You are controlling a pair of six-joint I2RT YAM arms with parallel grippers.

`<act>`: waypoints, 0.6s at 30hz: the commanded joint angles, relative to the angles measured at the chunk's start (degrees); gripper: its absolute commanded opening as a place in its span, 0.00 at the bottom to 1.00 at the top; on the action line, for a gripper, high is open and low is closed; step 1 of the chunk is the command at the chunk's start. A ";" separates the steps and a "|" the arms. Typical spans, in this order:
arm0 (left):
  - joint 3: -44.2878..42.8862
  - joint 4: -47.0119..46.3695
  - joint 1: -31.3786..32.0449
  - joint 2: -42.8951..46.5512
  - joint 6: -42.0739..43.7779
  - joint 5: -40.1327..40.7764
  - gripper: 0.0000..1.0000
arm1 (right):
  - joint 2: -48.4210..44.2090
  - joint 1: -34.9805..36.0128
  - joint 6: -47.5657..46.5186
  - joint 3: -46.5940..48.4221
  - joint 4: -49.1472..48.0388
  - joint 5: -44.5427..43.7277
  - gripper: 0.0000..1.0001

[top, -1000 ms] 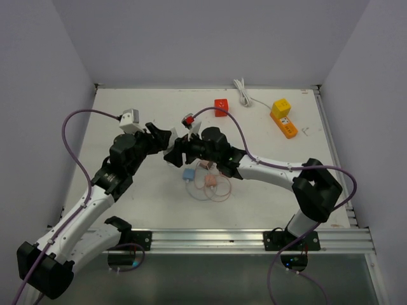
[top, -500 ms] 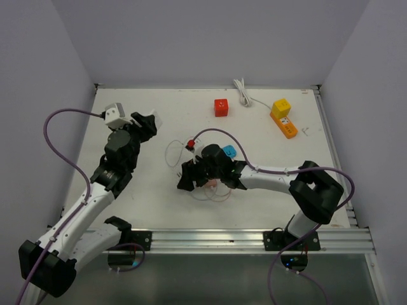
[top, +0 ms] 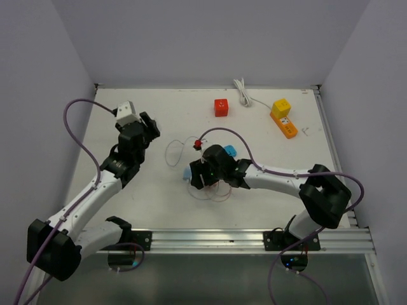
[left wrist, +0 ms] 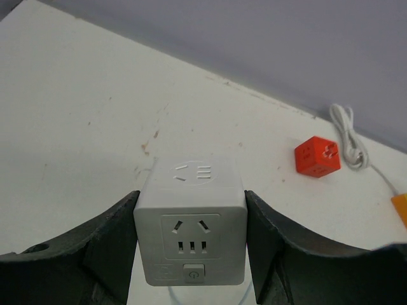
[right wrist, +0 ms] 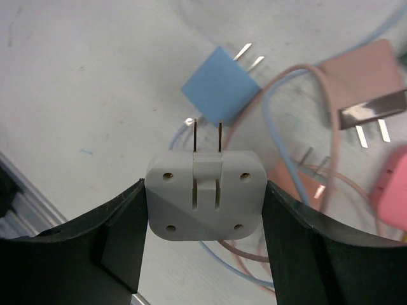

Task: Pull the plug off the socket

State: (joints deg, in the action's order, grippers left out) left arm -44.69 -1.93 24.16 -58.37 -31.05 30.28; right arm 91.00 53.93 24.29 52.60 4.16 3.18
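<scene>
The white cube socket sits clamped between the fingers of my left gripper, its outlet face and power button toward the camera, held above the table. In the top view the left gripper is at the back left. The plug, a white block with two bare prongs pointing away, is pinched between the fingers of my right gripper. It is free of the socket and hangs low over a pile of loose plugs. In the top view the right gripper is mid-table, well apart from the left one.
Under the right gripper lie a blue plug, pink plugs and thin looping cables. A red cube socket, a white coiled cable, a yellow cube and an orange strip sit along the back.
The grippers were together mid-table a second ago. The left has drawn back and left with the socket; the right has moved toward the near side with the plug, down over the loose plugs.
</scene>
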 commanded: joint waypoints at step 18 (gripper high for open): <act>-8.75 20.82 -0.17 -23.80 0.99 1.79 0.03 | -5.58 -12.88 3.74 -2.24 13.15 -19.97 0.04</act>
State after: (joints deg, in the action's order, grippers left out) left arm -49.41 16.95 24.16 -80.03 -30.83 28.40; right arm 86.50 41.43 26.46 50.70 15.79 -14.50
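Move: The left hand, holding the white socket, is above bare table roughly 23 cm below, with a loop of white cable some 10 cm to its right. The right hand holds the white plug about 6 cm above the table; the pink adapter lies about 8 cm ahead and 12 cm right. From this hand, the blue adapter is 14 cm ahead and 14 right, the brown charger 8 ahead and 6 right, and the blue charger 3 ahead and 3 left. Both hands keep their grip on the parted pieces. The left lowers the socket about 15 cm almost straight down towards the bare table, fast and then easing, while tipping its fingers some 35 degrees downward. The right carries the plug rightward some 13 cm and about 7 cm forward, towards the pink adapter, turning clockwise as it goes and sinking slightly late on. ##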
